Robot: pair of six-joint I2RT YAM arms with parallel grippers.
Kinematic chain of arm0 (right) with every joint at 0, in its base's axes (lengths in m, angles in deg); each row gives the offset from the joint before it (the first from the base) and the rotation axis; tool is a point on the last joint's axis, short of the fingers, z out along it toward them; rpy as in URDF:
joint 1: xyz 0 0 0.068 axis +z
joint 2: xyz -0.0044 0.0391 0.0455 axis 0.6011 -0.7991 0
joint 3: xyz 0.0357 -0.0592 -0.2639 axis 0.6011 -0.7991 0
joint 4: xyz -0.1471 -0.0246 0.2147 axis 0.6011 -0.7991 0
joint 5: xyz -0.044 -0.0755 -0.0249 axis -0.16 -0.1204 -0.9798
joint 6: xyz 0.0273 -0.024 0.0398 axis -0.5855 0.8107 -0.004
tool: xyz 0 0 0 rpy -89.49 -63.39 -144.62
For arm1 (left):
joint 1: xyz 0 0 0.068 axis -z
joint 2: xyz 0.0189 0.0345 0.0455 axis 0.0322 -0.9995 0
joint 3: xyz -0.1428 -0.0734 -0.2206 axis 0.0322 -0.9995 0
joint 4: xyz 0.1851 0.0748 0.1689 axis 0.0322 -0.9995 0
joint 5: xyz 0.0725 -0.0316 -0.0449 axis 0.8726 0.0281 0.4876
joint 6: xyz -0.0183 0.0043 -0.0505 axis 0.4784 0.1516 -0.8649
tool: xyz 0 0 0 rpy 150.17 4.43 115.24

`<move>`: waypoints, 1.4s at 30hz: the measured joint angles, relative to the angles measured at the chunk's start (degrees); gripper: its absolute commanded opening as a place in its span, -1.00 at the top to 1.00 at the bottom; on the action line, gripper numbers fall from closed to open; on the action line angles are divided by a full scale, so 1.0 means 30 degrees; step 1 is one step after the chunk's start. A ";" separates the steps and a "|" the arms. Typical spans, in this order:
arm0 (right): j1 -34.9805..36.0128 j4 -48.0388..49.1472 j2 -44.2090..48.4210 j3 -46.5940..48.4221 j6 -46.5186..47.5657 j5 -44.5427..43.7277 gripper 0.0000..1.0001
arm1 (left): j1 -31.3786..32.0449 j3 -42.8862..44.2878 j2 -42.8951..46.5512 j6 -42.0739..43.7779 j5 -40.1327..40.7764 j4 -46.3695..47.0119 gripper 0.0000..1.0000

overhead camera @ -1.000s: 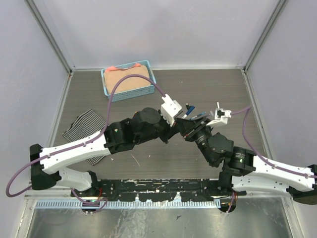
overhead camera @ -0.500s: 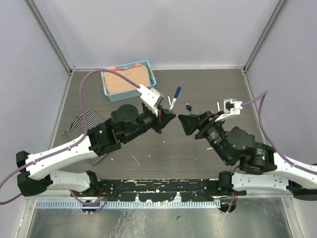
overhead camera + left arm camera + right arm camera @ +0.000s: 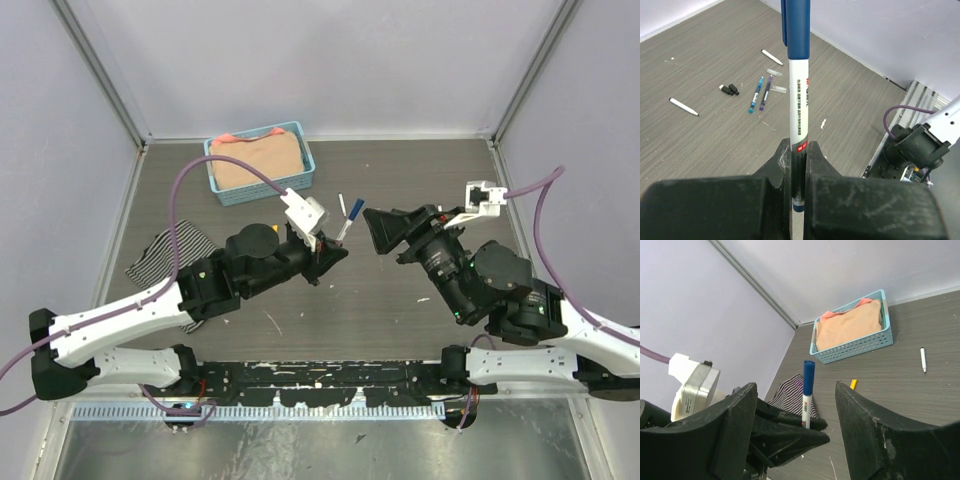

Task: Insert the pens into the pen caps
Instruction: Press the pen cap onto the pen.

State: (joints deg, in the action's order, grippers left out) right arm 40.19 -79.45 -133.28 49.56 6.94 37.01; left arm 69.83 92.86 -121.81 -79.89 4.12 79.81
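My left gripper (image 3: pixel 798 145) is shut on the lower barrel of a white pen (image 3: pixel 798 107) that stands upright with a blue pen cap (image 3: pixel 796 27) on its top end. From above, the gripper (image 3: pixel 335 250) and that pen (image 3: pixel 347 222) are at the table's middle. My right gripper (image 3: pixel 372 233) faces them from the right, open and holding nothing. Its wrist view shows the capped pen (image 3: pixel 807 399) standing beyond its spread fingers (image 3: pixel 742 405). On the table lie two bare white pens (image 3: pixel 771 57) (image 3: pixel 683 106), a light blue pen (image 3: pixel 756 94), a purple pen (image 3: pixel 766 92), black caps (image 3: pixel 730 89) and a yellow cap (image 3: pixel 853 384).
A blue basket (image 3: pixel 222 187) holding orange cloth stands at the back left. A striped black and white cloth (image 3: pixel 168 250) lies at the left, partly under my left arm. Grey walls close the table on three sides.
The two grippers were together at the middle a second ago. The right gripper has opened and drawn back to the right; the left has pulled away still holding the capped pen.
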 measured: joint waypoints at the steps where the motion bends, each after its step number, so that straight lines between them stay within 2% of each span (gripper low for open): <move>1: 0.0000 -0.0102 -0.0284 0.0255 -0.0015 -0.0073 -0.36 | 0.0000 -0.0124 0.0117 0.0022 -0.0153 0.0000 1.00; 8: -0.0430 -0.1173 -0.2339 0.2346 -0.0175 0.0204 -0.34 | 0.0000 -0.0532 0.0452 0.0131 -0.0685 0.0007 1.00; 10: -0.1173 -0.1552 -0.2681 0.2492 -0.0350 0.0801 -0.34 | 0.0000 -0.0539 0.0452 0.0131 -0.0743 0.0015 1.00; 15: -0.4983 -0.2463 -0.3264 0.2608 -0.1217 0.3993 -0.30 | 0.0000 -0.0619 0.0605 0.0131 -0.0743 0.0029 1.00; 18: -0.6025 -0.2710 -0.3322 0.2608 -0.1581 0.5217 -0.22 | 0.0000 -0.0663 0.0743 0.0131 -0.0729 0.0036 1.00; 24: -0.6135 -0.2637 -0.3293 0.2608 -0.1814 0.7104 -0.10 | 0.0000 -0.0663 0.0809 0.0124 -0.0736 0.0073 1.00; 33: -0.6331 -0.2397 -0.3315 0.1945 -0.2448 0.7868 0.02 | 0.0000 -0.0663 0.0809 0.0124 -0.0772 0.0146 1.00; 40: -0.6477 -0.2069 -0.3417 0.1800 -0.2725 0.8400 0.23 | 0.0000 -0.0663 0.0809 0.0124 -0.0831 0.0168 1.00; 42: -0.6499 -0.1953 -0.3417 0.1792 -0.2732 0.8517 0.37 | 0.0000 -0.0663 0.0809 0.0124 -0.0867 0.0189 1.00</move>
State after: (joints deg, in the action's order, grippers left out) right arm 20.70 -85.31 -143.54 54.94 -1.26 62.56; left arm 69.83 90.87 -119.38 -79.52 1.52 80.38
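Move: The left fingers hold the pen by its lower end, its blue pen cap about 4 cm ahead, 3 cm right and 8 cm above them. From the right hand that cap is some 5 cm ahead, 4 cm left and 3 cm lower, while the left fingertips are about 1 cm ahead, 7 cm left and 11 cm lower. On the table, roughly 40 cm below the right hand, the white pen lies some 35 cm ahead and 5 cm left, the yellow-capped pen 20 cm ahead and 23 cm left. Bring the open right gripper around the blue cap: ease left and slightly up, swing forward about 5 cm while sinking, then slide left again, ending some 4 cm farther left and nearly 3 cm lower. Tip the fingers down and turn them counter-clockwise a little, roughly 10 degrees in all, narrowing them partway with the cap between them. Keep the left gripper shut on the pen, almost still. ##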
